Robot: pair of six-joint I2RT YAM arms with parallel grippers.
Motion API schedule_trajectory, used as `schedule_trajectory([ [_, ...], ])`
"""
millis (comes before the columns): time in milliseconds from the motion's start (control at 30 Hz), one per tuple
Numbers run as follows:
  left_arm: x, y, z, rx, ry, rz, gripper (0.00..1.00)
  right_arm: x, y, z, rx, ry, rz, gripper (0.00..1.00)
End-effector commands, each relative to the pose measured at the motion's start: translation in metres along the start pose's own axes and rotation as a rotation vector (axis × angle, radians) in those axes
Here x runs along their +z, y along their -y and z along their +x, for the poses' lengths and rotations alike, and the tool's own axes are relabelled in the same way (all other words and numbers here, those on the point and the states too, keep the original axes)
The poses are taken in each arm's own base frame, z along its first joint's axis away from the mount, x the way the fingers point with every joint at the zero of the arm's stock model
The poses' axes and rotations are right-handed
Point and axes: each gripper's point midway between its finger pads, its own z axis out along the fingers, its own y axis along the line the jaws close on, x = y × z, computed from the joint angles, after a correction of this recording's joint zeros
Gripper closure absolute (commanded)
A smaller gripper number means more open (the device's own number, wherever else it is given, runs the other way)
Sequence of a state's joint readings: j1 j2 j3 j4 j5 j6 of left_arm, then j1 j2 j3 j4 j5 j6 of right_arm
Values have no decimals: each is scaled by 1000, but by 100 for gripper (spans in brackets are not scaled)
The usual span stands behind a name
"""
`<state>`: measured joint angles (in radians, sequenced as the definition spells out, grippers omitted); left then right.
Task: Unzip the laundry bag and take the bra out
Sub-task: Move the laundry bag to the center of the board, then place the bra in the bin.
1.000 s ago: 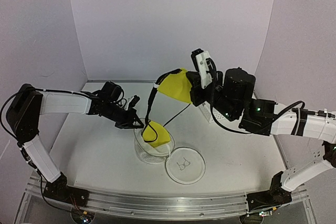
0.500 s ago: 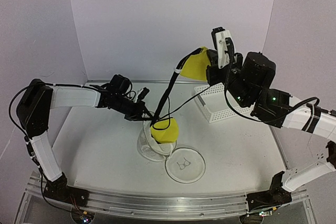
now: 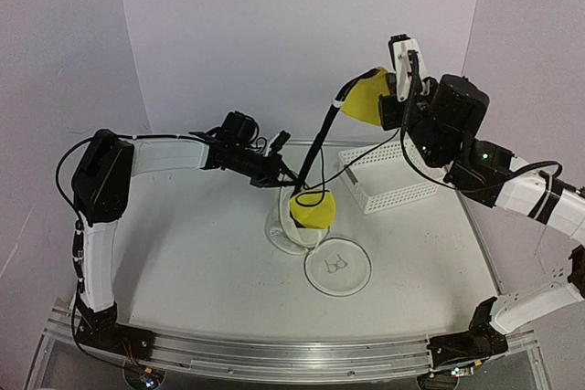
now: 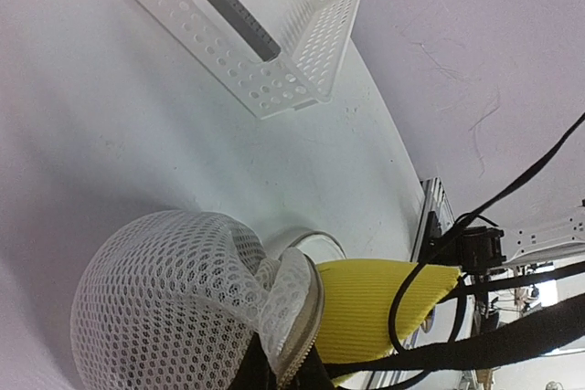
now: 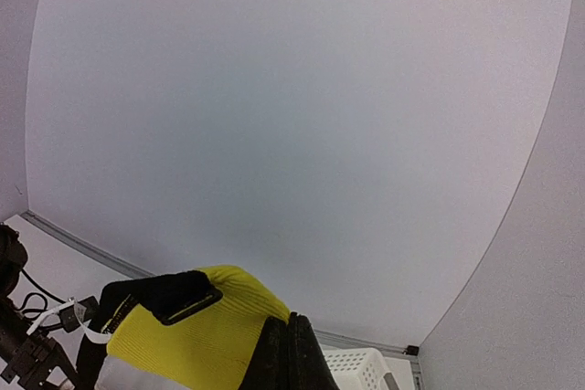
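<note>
The laundry bag (image 3: 291, 233) is a white mesh pouch lying unzipped mid-table, its round pictogram face (image 3: 336, 268) flipped out flat beside it. My left gripper (image 3: 285, 177) is shut on the bag's zippered mesh rim (image 4: 302, 317), its tips (image 4: 282, 379) at the bottom edge of the wrist view. The bra is yellow with black straps. One cup (image 3: 313, 212) is at the bag's mouth. The other cup (image 3: 366, 98) is raised high, with my right gripper (image 3: 388, 107) shut on its edge (image 5: 192, 335), fingers pressed together (image 5: 289, 319).
A white perforated plastic basket (image 3: 388, 178) stands at the back right, under the raised right arm, and shows in both wrist views (image 4: 265, 43) (image 5: 356, 367). Black straps stretch between the two cups. Grey walls enclose the table on three sides.
My right gripper has risen up and to the right with the bra cup, stretching the straps. The lower cup has moved with the bag. The left gripper and bag have shifted right.
</note>
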<state>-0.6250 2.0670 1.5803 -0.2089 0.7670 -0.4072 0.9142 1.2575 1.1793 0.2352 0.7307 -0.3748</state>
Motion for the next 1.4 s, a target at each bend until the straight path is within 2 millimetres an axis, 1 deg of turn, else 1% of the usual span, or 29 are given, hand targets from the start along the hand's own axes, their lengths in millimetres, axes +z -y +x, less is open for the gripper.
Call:
schedule_trajectory([
  [0,8,28,-40,70,50,113,100,8,39,-19,31,29,94,100],
  [133,23,27,-51,58,44,151,100,27,53,-3,17,-10,128,100],
  [233,34,19,-52,38,37,154,100,43,68,11,15,-42,166,100],
  [400,46,3,-46,2,25,133,100,72,100,31,21,-85,239,100],
  [500,50,-5,-40,-14,17,120,100,92,113,46,15,-116,265,100],
  [600,52,-11,-32,-29,4,110,100,110,126,67,15,-160,296,100],
  [667,53,-15,-27,-39,-4,103,100,121,136,85,22,-194,319,100],
  [767,55,-20,-21,-51,-16,99,100,136,140,113,33,-245,318,100],
  [833,57,-23,-18,-61,-23,97,100,146,139,130,42,-275,311,100],
  [933,59,-28,-14,-74,-30,92,100,159,132,160,45,-331,301,100],
  [1033,61,-31,-12,-85,-35,91,100,167,122,192,64,-385,277,100],
  [1133,63,-32,-12,-89,-38,95,100,173,112,224,75,-439,263,100],
  [1233,64,-32,-12,-91,-40,101,100,174,107,256,79,-496,262,100],
  [1333,64,-31,-10,-92,-44,102,100,170,103,286,88,-556,264,100],
  [1367,63,-31,-10,-92,-43,102,100,168,102,293,94,-569,264,100],
])
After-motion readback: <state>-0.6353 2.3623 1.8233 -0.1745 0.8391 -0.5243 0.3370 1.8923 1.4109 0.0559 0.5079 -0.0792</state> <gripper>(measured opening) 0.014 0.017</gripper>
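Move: The left fingers already grip the open rim of the laundry bag, whose middle lies about 5 cm back and 9 below them; its spot near the board's centre is some 2 cm back, 4 to the right and 15 below. The lid lies about 14 cm back, 10 right. The right hand already holds one bra cup high up; the white basket is roughly 20 cm ahead, 14 right and 39 below, the bag 15 cm left, level with it. Still pinching the bag's rim, the left hand carries it about 5 cm forward and right, almost level, then lowers it some 6 cm nearly straight down. Meanwhile the right hand keeps hold of the bra cup and swings it right and forward to above the basket, then sinks steeply as it arrives, 23 cm lower overall, fingers tipping down and turning clockwise. ##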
